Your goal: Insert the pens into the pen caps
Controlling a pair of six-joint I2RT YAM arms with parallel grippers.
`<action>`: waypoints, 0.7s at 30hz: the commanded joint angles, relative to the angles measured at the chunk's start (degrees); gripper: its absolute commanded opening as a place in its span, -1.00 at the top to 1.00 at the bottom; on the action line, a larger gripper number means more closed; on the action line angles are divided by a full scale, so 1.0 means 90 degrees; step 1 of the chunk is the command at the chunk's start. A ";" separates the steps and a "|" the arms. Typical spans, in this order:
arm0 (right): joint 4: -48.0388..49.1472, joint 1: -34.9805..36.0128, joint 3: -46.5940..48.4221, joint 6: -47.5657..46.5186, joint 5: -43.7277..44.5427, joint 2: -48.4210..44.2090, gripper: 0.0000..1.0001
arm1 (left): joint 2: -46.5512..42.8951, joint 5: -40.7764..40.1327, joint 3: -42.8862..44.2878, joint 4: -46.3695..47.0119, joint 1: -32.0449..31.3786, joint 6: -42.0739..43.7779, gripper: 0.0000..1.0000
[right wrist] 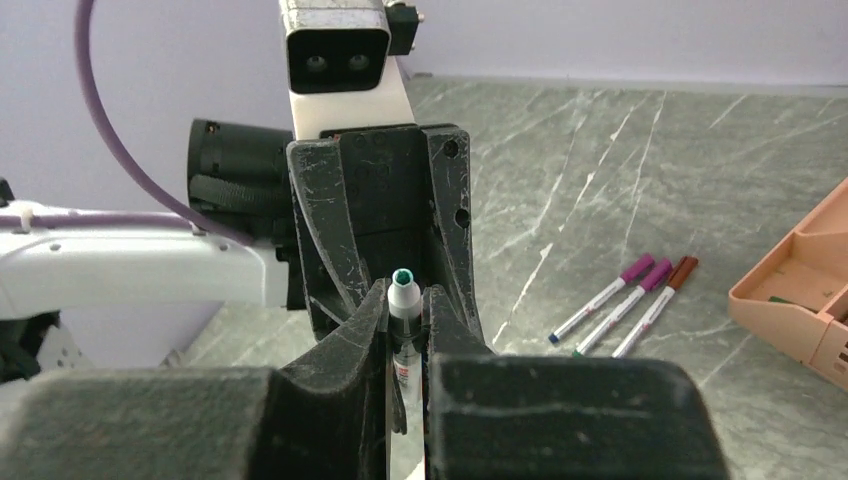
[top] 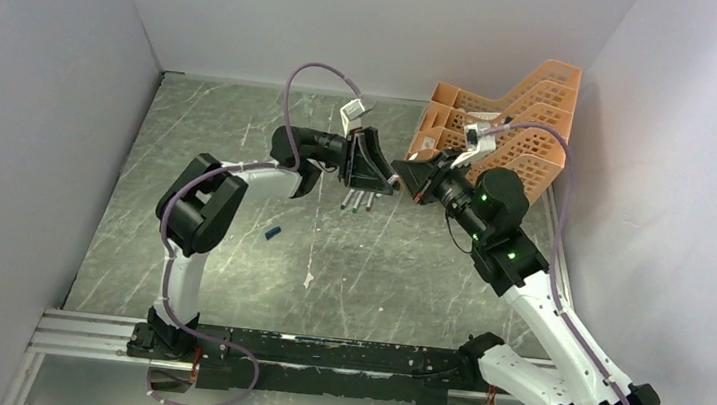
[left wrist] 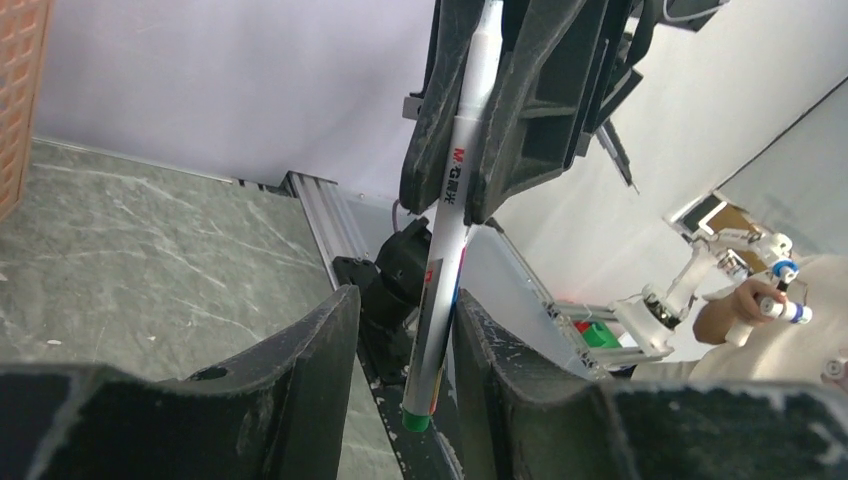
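Note:
My right gripper [right wrist: 405, 292] is shut on a silvery-white pen [right wrist: 404, 300] and holds it in the air, its green end pointing at my left gripper [top: 384, 175]. In the left wrist view the pen [left wrist: 450, 210] runs down from the right gripper [left wrist: 500, 120] between my left fingers [left wrist: 320, 340]. These stand apart, wider than the pen, which lies close to one finger. Three capped pens [right wrist: 625, 298] lie side by side on the table, two with magenta caps and one red-brown. A blue cap [top: 272, 233] lies loose on the table.
An orange mesh tray [top: 503, 127] stands at the back right, just behind the right arm; its corner shows in the right wrist view [right wrist: 800, 300]. Grey walls close in the table on three sides. The capped pens [top: 357, 200] lie right under both grippers.

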 commanded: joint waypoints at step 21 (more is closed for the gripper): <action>0.0772 0.0046 -0.0278 -0.0197 -0.0392 0.0239 0.96 | -0.0086 0.0131 -0.0209 0.1028 -0.0333 0.0076 0.86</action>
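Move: The uncapped pen already stands nib up in my right fingers. Its middle lies about 4 cm above my open left fingers, 2 cm right and 1 cm back. From my right hand those left fingertips are some 4 cm down, 2 cm left and level fore and aft. From my left hand, the capped pens lie about 9 cm ahead, 5 cm left, and the blue cap 21 cm left, level with it, both roughly 28 cm below. I lower the pen about 3 cm and carry it 1.5 cm left with my right hand, feeding its green tail end down between my left fingers. My left hand meanwhile eases back about 1.5 cm, sinks slightly, and shuts, pinching the barrel just below my right fingertips; my right grip stays closed. ##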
